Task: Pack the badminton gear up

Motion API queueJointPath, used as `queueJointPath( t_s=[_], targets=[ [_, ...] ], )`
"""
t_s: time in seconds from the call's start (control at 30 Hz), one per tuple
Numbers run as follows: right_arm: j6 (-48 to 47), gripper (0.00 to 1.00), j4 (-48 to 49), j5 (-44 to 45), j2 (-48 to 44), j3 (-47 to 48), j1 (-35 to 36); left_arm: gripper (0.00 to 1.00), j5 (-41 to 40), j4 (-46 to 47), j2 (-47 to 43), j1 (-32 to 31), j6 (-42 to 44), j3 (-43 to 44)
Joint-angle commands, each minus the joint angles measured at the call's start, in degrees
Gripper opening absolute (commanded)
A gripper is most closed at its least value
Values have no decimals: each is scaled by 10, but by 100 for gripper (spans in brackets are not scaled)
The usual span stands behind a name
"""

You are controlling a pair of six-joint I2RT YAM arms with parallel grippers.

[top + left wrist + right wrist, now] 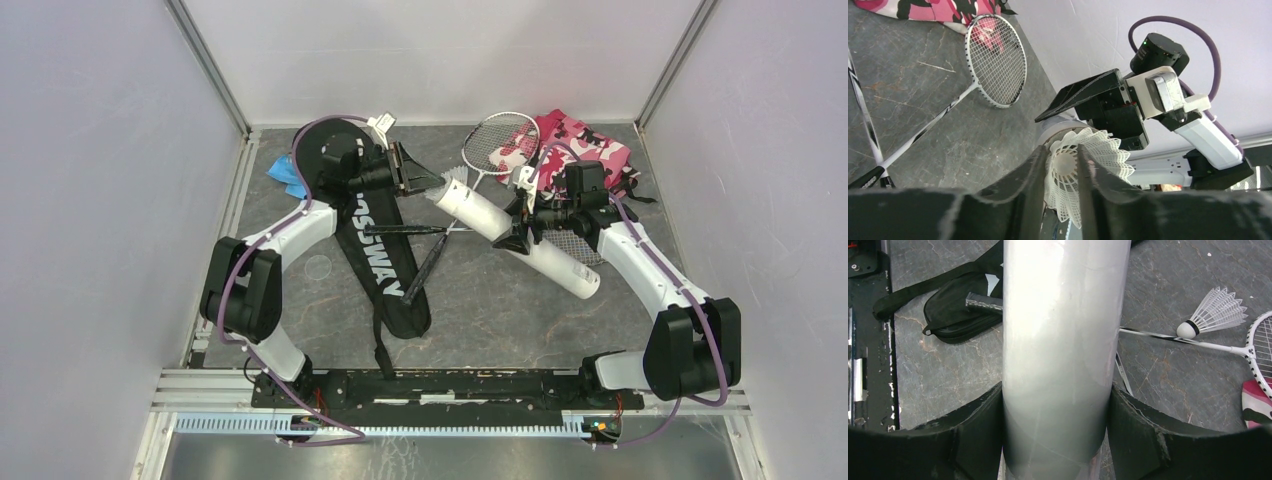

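Observation:
The long white tube (520, 240) is held tilted above the table's middle, and my right gripper (520, 232) (1055, 390) is shut on the tube (1058, 340). A white mesh-skirted shuttlecock (1103, 150) sits in the tube's open mouth (1053, 132). My left gripper (430, 185) (1064, 152) is at that mouth, its jaws parted a little either side of the shuttlecock's middle. A feather shuttlecock (1215, 312) (458, 178) lies beside a racket shaft (1168, 337). A white racket head (500, 145) (998, 60) lies at the back. The black racket bag (375, 240) lies on the left with two black handles (405, 230) on it.
A pink camouflage cloth (585, 145) lies at the back right, partly under the racket head. A blue cloth (285, 175) shows behind the left arm. White walls stand on three sides. A metal rail (450, 385) runs along the near edge.

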Motion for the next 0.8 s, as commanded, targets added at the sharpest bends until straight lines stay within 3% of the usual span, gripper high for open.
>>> queueJointPath(
  t_s=[0.0,0.17,0.4,0.77],
  targets=[
    [-5,38,25,-17,-2,29,2,42,11,-68,1,1,86,45],
    [-18,37,19,-15,-7,23,1,59,-2,-148,-8,4,163,77],
    [-30,37,13,-11,-13,15,-4,72,-29,-227,-31,15,249,101],
    [-38,37,7,-8,-7,10,-7,81,-5,-253,-100,21,358,97]
  ],
)
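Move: The shuttlecock being loaded already sits nose-first in the mouth of the white tube, its skirt some 2 cm to the right of the left hand and level with it. The right hand's grip on the tube is about 17 cm right, 9 cm back and 7 cm lower. Down on the table, roughly 25 cm below, lie a loose shuttlecock, 6 cm right and 4 cm ahead, and the racket crossing, 4 cm right and 9 cm back. From the right hand, the shuttlecock in the mouth is about 15 cm left, 9 cm ahead and 6 cm up. With its already parting fingers spreading on to wide open around the shuttlecock's skirt, the left hand first eases about 1.5 cm forward and slightly down, then backs off some 3 cm to the left and rises about 2 cm from its dip, leaving the tube mouth. Over the way its fingertips tilt down some 15 degrees and the hand rolls about as much around its pointing line, while the right hand stays put and keeps its grip on the tube, mouth turned to the left hand. ##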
